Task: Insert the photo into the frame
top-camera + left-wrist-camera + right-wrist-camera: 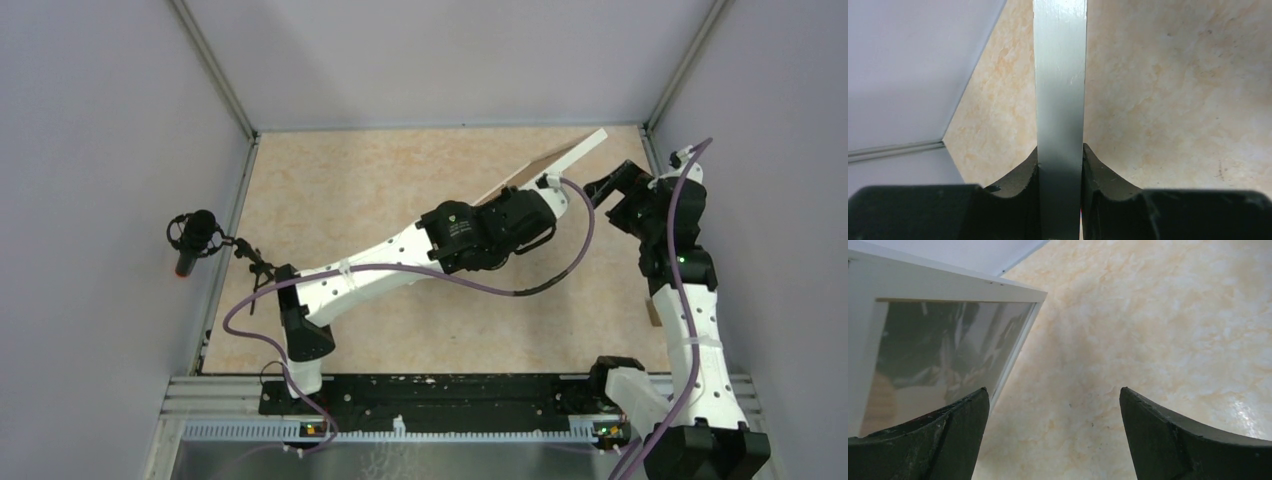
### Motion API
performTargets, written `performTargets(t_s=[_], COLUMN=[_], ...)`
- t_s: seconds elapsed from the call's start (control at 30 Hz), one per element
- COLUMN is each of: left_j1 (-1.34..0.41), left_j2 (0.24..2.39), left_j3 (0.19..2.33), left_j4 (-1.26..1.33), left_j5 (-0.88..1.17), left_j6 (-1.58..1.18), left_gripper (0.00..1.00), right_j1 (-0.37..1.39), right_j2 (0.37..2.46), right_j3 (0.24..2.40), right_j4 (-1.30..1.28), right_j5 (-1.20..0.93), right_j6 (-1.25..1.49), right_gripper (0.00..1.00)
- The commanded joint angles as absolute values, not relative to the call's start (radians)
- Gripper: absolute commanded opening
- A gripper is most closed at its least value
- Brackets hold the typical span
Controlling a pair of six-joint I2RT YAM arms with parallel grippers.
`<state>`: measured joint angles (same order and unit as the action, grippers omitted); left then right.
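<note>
The frame [565, 158] stands tilted above the back right of the table, its white rim toward the wall and a brown side facing up. My left gripper [548, 188] is shut on its near edge; in the left wrist view the white strip [1060, 75] runs up between both fingers [1023, 175]. My right gripper [603, 192] hangs open just right of the frame, nothing between its fingers. Its wrist view shows the frame's white back corner [948, 282] beyond the left finger [948, 435]. The pane shows dim grey and dark patches; I cannot tell whether that is the photo.
The beige marbled tabletop [380, 180] is walled by grey panels on three sides. A black microphone [195, 235] sits outside the left edge. A small brown piece [652, 312] peeks out behind the right arm. Purple cables trail from both arms.
</note>
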<state>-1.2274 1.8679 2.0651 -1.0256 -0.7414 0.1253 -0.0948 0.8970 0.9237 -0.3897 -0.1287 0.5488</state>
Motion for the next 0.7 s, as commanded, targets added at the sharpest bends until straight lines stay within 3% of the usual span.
performTargets(t_s=[0.0, 0.2, 0.37, 0.67], left_j1=[-1.189, -1.116, -0.949, -0.694], left_j2=[1.766, 1.758, 1.703, 1.515], left_j3=[2.212, 2.305, 2.281, 1.927], left_j4=[-0.929, -0.937, -0.891, -0.709], left_j5=[-0.710, -0.523, -0.278, -0.013], left_j6=[0.067, -0.044, -0.178, -0.357], left_gripper=[0.00, 0.00, 0.00, 0.00], right_j1=[-0.105, -0.104, -0.104, -0.104], right_j2=[0.860, 0.862, 0.880, 0.892], right_j3=[1.028, 1.042, 1.016, 0.990], right_j4=[-0.481, -0.494, -0.456, -0.420], right_j5=[-0.014, -0.038, -0.068, -0.082], right_j6=[0.499, 0.488, 0.497, 0.500], right_gripper=[0.99, 0.99, 0.99, 0.99])
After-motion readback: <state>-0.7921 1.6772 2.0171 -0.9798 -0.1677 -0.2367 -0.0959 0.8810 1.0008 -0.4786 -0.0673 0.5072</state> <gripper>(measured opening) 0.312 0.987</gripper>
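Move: The left hand already holds the frame, with the photo in it, by one long edge, up in the air; the frame's middle lies about 8 cm ahead of this hand, 3 cm to its right and 8 cm below. From the open right hand the frame's middle is some 17 cm to the left, 2 cm farther out and 5 cm lower. The table around the frame is bare. Rising about 4 cm at first, then swinging left about 7 cm and forward 6 cm, the left hand carries the frame away from the right gripper, its pinch on the edge unchanged. Meanwhile the wrist turns some 40 degrees, mostly a roll that lowers its left side, with some tipping down. The right hand, wide open, first rises 2 cm and shifts slightly right, then waits. ##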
